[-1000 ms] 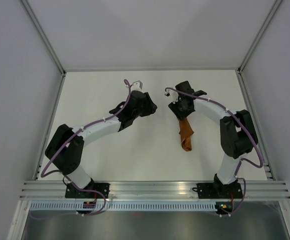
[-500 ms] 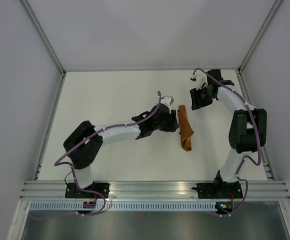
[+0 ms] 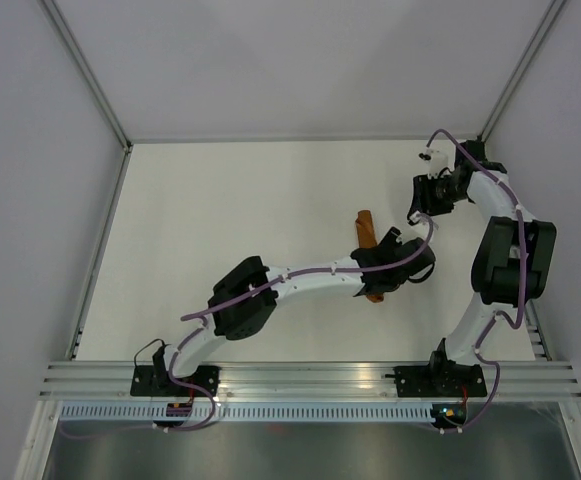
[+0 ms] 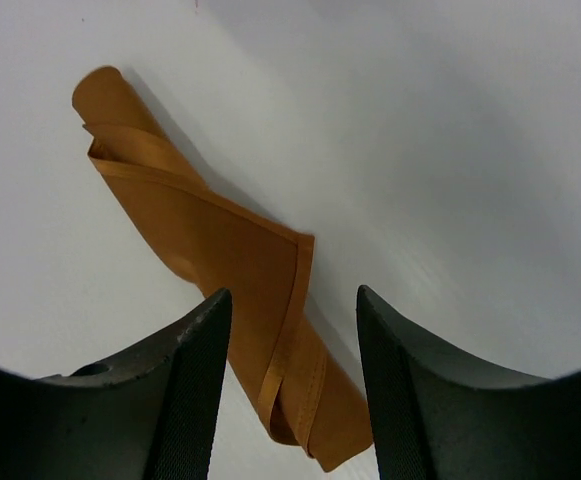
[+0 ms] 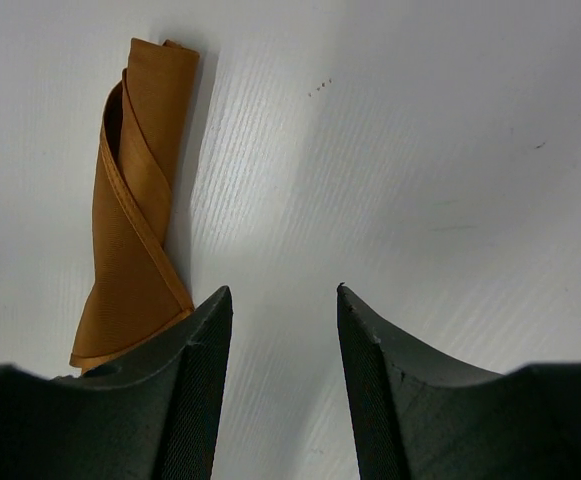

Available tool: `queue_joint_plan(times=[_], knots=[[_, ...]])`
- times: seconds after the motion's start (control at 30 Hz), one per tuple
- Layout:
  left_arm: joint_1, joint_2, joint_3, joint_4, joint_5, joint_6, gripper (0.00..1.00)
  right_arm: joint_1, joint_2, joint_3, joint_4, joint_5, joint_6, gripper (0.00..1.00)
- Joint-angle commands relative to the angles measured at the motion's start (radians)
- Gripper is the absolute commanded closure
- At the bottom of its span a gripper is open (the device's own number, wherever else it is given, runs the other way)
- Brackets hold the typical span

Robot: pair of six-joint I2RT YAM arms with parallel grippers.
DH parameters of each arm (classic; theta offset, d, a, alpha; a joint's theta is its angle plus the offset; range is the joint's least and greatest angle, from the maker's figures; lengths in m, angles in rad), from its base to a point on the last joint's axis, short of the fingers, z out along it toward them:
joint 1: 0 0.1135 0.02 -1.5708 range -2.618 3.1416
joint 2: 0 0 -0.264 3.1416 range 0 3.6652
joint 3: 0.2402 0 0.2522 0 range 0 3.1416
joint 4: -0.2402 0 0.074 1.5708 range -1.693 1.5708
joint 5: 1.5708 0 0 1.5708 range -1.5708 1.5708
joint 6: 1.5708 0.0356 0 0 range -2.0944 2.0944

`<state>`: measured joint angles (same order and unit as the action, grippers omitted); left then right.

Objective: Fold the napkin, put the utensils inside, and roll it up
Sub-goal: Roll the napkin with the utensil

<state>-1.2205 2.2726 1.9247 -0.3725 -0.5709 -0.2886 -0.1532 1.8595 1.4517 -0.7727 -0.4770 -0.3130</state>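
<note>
The napkin point(image 4: 220, 250) is a rust-orange cloth rolled into a narrow bundle, lying on the white table point(image 3: 220, 220). In the top view my left arm covers its middle, and only the napkin's far end point(image 3: 366, 224) shows well. My left gripper point(image 4: 290, 300) hovers open just above the roll's near end, which lies between and below the fingertips without touching them. My right gripper point(image 5: 285, 290) is open and empty, with the napkin point(image 5: 140, 200) to its left. From above, the left gripper point(image 3: 385, 270) is over the roll and the right gripper point(image 3: 417, 212) is behind and to its right. The utensils are out of view.
White walls with metal frame rails point(image 3: 300, 140) bound the table at the back and sides. An aluminium rail point(image 3: 300, 380) runs along the near edge by the arm bases. The left arm point(image 3: 290, 280) stretches diagonally across the table's middle.
The left arm swept right across the table to hover over the napkin, its jaws opening wider. The right arm pulled away from the napkin toward the back right corner.
</note>
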Motion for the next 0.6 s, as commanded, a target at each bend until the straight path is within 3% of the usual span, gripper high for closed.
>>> queue_joint_plan(times=[0.0,0.2,0.57], knots=[[-0.025,0.067,0.069,-0.151,-0.161,0.185,0.41,-0.031,0.016,0.062,-0.025,-0.080,-0.017,0.48],[-0.057,0.136,0.095,-0.143,-0.228,0.371,0.39,-0.039,0.026,0.058,-0.028,-0.094,-0.024,0.48],[-0.076,0.191,0.088,-0.026,-0.293,0.557,0.38,-0.060,0.021,0.041,-0.036,-0.115,-0.041,0.48]])
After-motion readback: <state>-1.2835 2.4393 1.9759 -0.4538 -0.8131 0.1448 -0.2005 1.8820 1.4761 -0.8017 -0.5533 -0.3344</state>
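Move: The napkin roll lies lengthwise away from me, its middle some 4 cm ahead and 4 cm left of my left hand and about 8 cm below. The loose flap corner on its right edge is roughly 3 cm straight ahead of that hand, just as far down. From my right hand the roll's middle is about 13 cm to the left, 7 cm back and 6 cm below. I lower my left hand about 5 cm onto the near half of the napkin roll, easing some 3 cm left as it sinks and rolling the wrist about 30 degrees so its left side comes up. The fingers stay open, coming down around the roll with the right finger close against the flap's edge; the sinking then dies out. ##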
